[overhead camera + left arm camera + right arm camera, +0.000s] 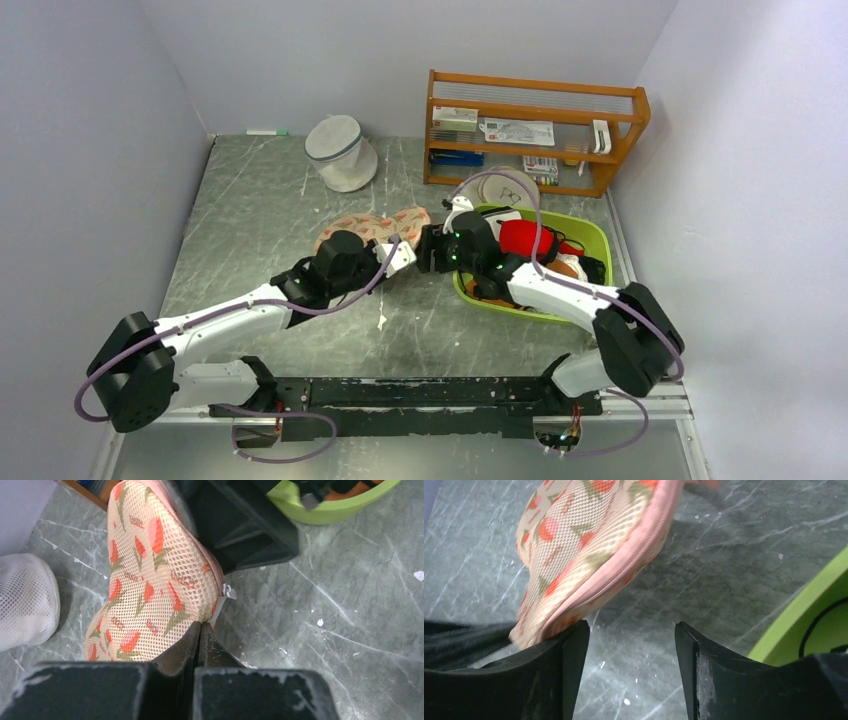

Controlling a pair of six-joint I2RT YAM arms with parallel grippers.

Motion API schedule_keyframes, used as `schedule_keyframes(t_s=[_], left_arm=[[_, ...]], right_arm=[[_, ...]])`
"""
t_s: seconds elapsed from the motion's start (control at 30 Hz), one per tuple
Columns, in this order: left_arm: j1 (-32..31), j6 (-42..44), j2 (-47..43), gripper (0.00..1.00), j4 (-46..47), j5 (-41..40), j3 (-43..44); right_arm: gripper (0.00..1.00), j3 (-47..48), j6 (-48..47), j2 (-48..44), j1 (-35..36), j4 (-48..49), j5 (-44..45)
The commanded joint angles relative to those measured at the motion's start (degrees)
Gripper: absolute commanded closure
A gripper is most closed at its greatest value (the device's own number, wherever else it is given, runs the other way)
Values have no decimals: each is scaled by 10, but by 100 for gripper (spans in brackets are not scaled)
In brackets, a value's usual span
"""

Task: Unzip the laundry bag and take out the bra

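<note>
The laundry bag (pixel 368 228), peach mesh with a red tulip print, lies mid-table, its right end raised. My left gripper (pixel 404 256) is shut, its tips (pixel 201 626) pinching the bag (pixel 150 580) at its edge just below a small white tag (pixel 228 591). My right gripper (pixel 430 250) faces it from the right and stands open (pixel 631 630). Only bare table shows between its fingers, and the bag's pink zip seam (pixel 624 565) hangs over the left finger (pixel 569 650). The bra is hidden.
A green tub (pixel 592 236) with a red garment (pixel 527 238) and other clothes sits right behind the right arm. A white cylindrical mesh bag (pixel 341 152) stands at the back. A wooden shelf (pixel 535 130) is at the back right. Walls close both sides.
</note>
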Motion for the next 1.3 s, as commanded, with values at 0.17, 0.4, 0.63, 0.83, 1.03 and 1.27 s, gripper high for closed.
schedule_keyframes(t_s=[0.17,0.4,0.63,0.83,1.03,1.27], left_arm=[[23,-43,21,93,14,53,52],[24,-46,27,93,13,55,53],[24,-48,31,93,14,58,53],[24,-51,35,93,14,62,54],[24,-51,36,93,16,61,55],[24,-52,40,93,17,61,57]], right_arm=[[34,-103,-36,-131,-1,39,-101],[43,-145,19,-137,18,154,-137],[48,-132,78,-99,93,184,30],[51,-117,71,-74,126,180,156],[60,-115,70,-66,128,200,171],[66,-120,81,-53,131,219,169]])
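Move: The laundry bag's zip pull hangs beside its pinched edge, roughly 3 cm back from the right hand, 4 cm to its left and slightly above. The rest of the bag centres some 9 cm left, 3 cm ahead and 5 cm lower. The green basket's middle is about 23 cm to the right, level fore and aft, and 7 cm below; from the left hand, the zip pull is only about 2 cm to the right and a touch lower. The bag's zip edge stays pinched in the shut left fingers, which shift barely a centimetre. The right hand draws back about 7 cm, rising slightly, swings left around to the near side of the edge, then comes forward some 3 cm towards the zip pull. Its left side rolls up about 10 degrees while the still-open fingers narrow around the edge without shutting. ##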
